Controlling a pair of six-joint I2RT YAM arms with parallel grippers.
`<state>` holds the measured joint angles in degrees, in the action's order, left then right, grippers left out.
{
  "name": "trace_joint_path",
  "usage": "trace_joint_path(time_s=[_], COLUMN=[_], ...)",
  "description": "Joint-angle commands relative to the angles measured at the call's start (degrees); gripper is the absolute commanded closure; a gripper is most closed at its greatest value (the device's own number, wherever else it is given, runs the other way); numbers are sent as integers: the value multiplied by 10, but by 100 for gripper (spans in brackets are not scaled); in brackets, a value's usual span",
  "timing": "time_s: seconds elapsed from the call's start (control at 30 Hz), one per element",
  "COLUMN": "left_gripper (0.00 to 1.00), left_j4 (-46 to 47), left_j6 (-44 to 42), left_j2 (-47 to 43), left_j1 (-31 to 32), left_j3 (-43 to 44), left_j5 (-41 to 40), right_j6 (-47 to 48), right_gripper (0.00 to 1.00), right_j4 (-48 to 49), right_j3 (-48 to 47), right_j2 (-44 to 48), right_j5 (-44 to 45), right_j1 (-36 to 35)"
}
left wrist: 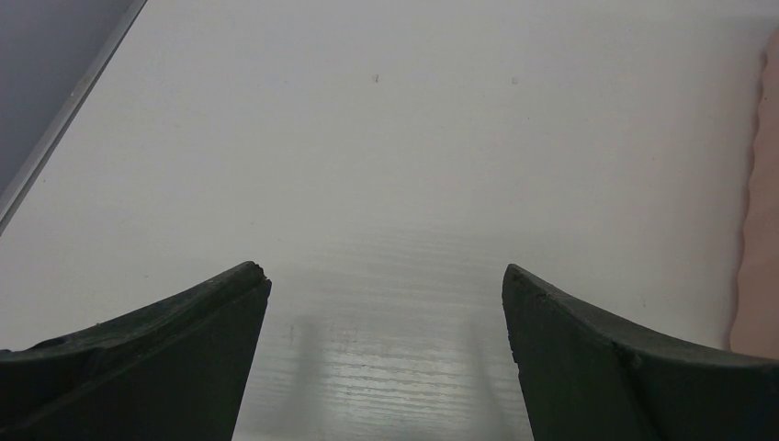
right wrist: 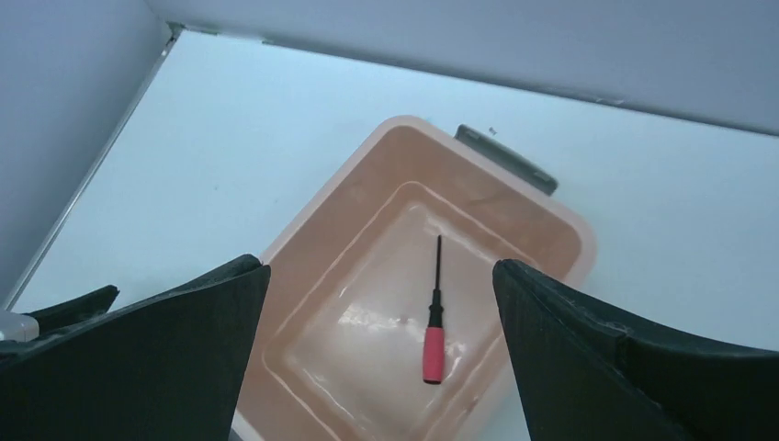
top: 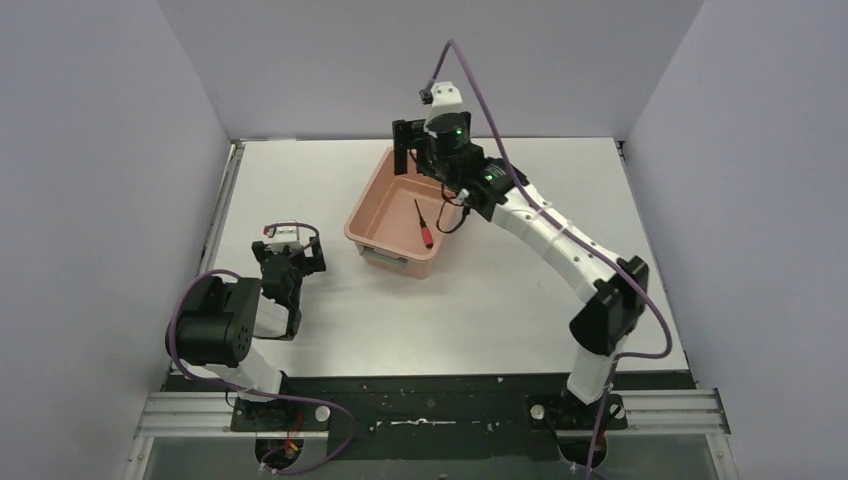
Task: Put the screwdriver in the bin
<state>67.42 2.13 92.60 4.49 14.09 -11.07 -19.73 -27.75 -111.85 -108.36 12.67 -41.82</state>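
Observation:
The screwdriver [top: 423,224], red handle and thin dark shaft, lies flat on the floor of the salmon-pink bin [top: 368,215]. The right wrist view shows it inside the bin [right wrist: 560,230] too, the screwdriver [right wrist: 434,323] below and between my open fingers. My right gripper [top: 418,148] hangs open and empty above the bin's far end. My left gripper [top: 291,262] is open and empty, low over the table left of the bin. In the left wrist view a strip of the bin's wall [left wrist: 764,230] shows at the right edge, and the left gripper [left wrist: 386,276] holds nothing.
Grey walls enclose the white table [top: 500,290] on the left, back and right. A metal rail [top: 225,200] runs along the table's left edge. A dark grey handle clip [right wrist: 507,158] sits on the bin's short end.

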Motion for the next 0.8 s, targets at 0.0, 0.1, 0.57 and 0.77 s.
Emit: trace_joint_path(time_s=[0.0, 0.1, 0.57, 0.77], left_gripper=[3, 3, 3, 3], left_j4=[18, 18, 18, 18], left_j6=[-5, -4, -4, -4], left_j2=[-3, -2, -3, -3], left_j1=[-2, -2, -2, -2], left_j3=[5, 5, 5, 5], left_j5=[4, 5, 4, 4], right_j6=[105, 121, 217, 197], right_gripper=[0, 0, 0, 0], right_j4=[157, 295, 598, 725], right_j3=[174, 344, 933, 1055], right_j2=[131, 236, 547, 565], right_j5=[40, 25, 57, 58], right_j1=[24, 64, 213, 252])
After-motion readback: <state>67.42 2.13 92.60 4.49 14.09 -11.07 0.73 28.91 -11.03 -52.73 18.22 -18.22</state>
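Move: The screwdriver already lies loose on the bin floor, roughly 29 cm below the right hand, about 4 cm back and 4 cm to its right. The middle of the bin is nearly under that hand, some 1 cm to its right and level fore and aft, about 23 cm down. From the idle left hand, the screwdriver lies some 30 cm to the right, about 3 cm ahead and 5 cm lower. Carry the empty right gripper away from the bin, fingers staying wide open. Let it rise a few centimetres at first, then sweep it about 30 cm to the right while sinking to some 19 cm lower and drawing back about 12 cm, out over the bare table on the right. Swing the fingers clockwise some 20 degrees and level them as you go. ##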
